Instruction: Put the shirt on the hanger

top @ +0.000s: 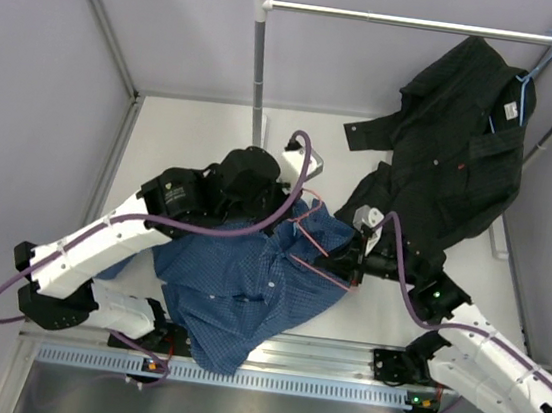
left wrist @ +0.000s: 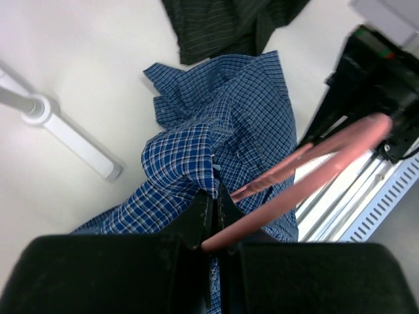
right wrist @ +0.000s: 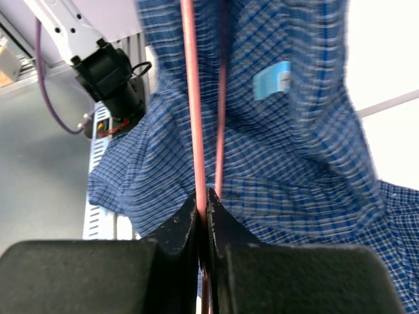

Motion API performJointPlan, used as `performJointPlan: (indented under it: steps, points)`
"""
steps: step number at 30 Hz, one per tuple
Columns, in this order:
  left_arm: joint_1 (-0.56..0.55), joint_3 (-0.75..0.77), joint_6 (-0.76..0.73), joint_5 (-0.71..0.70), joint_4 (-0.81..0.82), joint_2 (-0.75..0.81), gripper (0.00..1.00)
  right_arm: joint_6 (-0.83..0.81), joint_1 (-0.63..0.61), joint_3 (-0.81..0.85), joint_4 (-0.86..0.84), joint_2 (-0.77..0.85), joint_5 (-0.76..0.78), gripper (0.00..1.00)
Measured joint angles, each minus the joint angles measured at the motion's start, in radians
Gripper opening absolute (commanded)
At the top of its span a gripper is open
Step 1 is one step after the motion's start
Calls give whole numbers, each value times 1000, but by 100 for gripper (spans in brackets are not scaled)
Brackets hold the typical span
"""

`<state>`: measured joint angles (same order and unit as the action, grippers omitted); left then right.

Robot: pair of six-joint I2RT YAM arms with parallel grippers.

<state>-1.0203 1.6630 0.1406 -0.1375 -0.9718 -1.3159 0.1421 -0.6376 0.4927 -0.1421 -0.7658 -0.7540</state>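
Observation:
The blue checked shirt (top: 235, 292) lies bunched on the white table between the arms, with its collar end lifted. My left gripper (top: 290, 215) is shut on the pink-red hanger's wire near the shirt's collar. The thin pink-red hanger (top: 314, 243) reaches from the shirt's top toward my right gripper (top: 352, 271). In the right wrist view that gripper (right wrist: 203, 199) is shut on one hanger wire (right wrist: 190, 98), and the shirt (right wrist: 294, 150) hangs just behind it. The hanger (left wrist: 327, 157) runs out from between my left fingers.
A larger black shirt (top: 453, 158) hangs from a light blue hanger (top: 534, 72) on the metal rail (top: 429, 25) at the back right, its hem reaching the table. The rack's pole (top: 259, 74) stands behind the arms. A slotted metal strip (top: 235, 375) runs along the near edge.

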Motion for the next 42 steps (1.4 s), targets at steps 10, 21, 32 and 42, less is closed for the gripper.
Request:
performJointPlan:
  steps: [10,21,32,42]
  points:
    - [-89,-12,18,-235,8,10,0,52,-16,-119,-193,125,160,0]
    - [-95,-14,123,-393,11,4,0,163,-16,-134,-300,83,280,0]
    - [-95,-23,24,-130,52,-52,14,202,-16,-157,-367,71,243,0]
    - [-100,-34,-78,-92,65,40,95,223,-16,-226,-444,145,256,0]
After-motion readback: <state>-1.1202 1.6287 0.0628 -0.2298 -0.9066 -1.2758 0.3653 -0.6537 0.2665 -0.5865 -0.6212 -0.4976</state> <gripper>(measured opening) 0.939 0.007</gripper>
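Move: The shirt's collar is pinched in the shut left fingers, its opening about 6 cm to the left of the right hand, 4 cm farther out and 4 cm higher. The pink hanger, held by the right hand, has its middle some 5 cm to the right of the left hand, 4 cm back and slightly below. The rack post's foot stands about 11 cm ahead of the left hand and 8 cm to its left, some 30 cm down; the black shirt lies roughly 23 cm ahead of the right hand, 25 cm to its right and 17 cm lower. The shirt collar, still pinched by the left hand, is worked around the hanger's left shoulder: after a small dip back, it goes about 5 cm forward and left as the wrist turns counter-clockwise, then some 5 cm right and back, sinking slightly and turning back. The left fingers then open wide, let go and start upward. Keeping its grip, the right hand moves the hanger forward and up, rolling its left side up and turning clockwise, then eases back a little. ##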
